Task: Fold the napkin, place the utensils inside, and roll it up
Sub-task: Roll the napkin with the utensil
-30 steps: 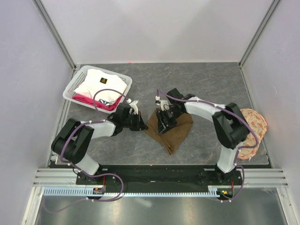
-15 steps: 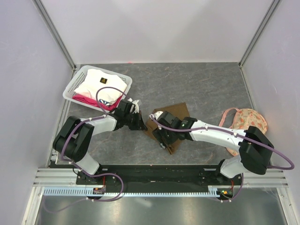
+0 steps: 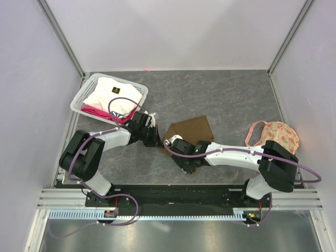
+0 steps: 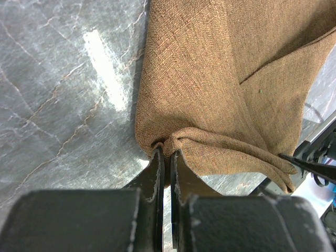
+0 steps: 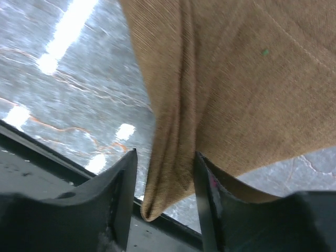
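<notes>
The olive-brown napkin (image 3: pixel 191 128) lies folded in the middle of the table. My left gripper (image 3: pixel 157 140) is at its left corner, and in the left wrist view the left gripper (image 4: pixel 169 152) is shut on a bunched fold of the napkin (image 4: pixel 210 79). My right gripper (image 3: pixel 188 160) is at the napkin's near corner. In the right wrist view the right gripper (image 5: pixel 165 157) stands open, its jaws on either side of the hanging corner of the napkin (image 5: pixel 226 79), with a gap on the left side. The utensils are out of view.
A white basket (image 3: pixel 81 94) with white and pink cloths stands at the back left. A peach floral fabric piece (image 3: pixel 278 135) lies at the right edge, by the right arm's elbow. The black base rail (image 3: pixel 173 191) runs just below the napkin's near corner.
My right arm swung from above the napkin's middle down to its near corner, its jaws widening and then narrowing. The napkin's far part now lies flatter. The left gripper kept its hold.
</notes>
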Action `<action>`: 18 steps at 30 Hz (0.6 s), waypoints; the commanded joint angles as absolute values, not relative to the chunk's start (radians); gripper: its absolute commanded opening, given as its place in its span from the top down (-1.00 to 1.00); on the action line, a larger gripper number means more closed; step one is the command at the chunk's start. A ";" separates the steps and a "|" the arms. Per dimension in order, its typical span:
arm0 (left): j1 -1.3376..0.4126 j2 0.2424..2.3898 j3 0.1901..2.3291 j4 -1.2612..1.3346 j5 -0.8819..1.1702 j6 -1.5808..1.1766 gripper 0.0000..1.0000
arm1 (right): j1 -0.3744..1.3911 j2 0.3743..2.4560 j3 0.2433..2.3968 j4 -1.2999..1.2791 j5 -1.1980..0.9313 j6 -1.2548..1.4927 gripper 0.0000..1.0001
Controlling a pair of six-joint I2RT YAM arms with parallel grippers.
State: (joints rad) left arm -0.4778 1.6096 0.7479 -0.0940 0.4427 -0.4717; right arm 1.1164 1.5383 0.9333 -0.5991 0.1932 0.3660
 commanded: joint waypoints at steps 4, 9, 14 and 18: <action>-0.469 1.625 0.778 -0.202 0.403 -0.445 0.96 | 1.118 1.566 0.913 -0.611 0.166 0.394 0.31; -0.466 1.615 0.807 -0.278 0.370 -0.425 0.96 | 1.111 1.575 0.900 -0.609 0.054 0.376 0.49; -0.465 1.595 0.818 -0.340 0.307 -0.407 0.96 | 1.063 1.548 0.877 -0.556 -0.175 0.354 0.63; -0.465 1.592 0.824 -0.370 0.308 -0.399 0.96 | 0.967 1.536 0.841 -0.489 -0.363 0.344 0.73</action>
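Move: The near end of the napkin's rolled edge lies just below the open right fingers, about 2 cm back and 2 cm down. From the right hand, the end the left fingers already pinch is some 12 cm ahead and 10 cm left, the flat part of the napkin about 14 cm ahead and 2 cm right, and the table's front edge roughly 7 cm back. From the left hand, that near end is some 13 cm back and 10 cm right. The right hand sinks nearly 2 cm onto the near end of the rolled edge and draws back about 3 cm towards the table's front edge, edging left at the last, its fingers closing most of the way to pinch the cloth while the wrist tips the fingertips some 15 degrees in towards the base. Meanwhile the left hand keeps its shut grip on the other end and eases about 2 cm left and back, staying at the same height, away from the flat part's starting place. ##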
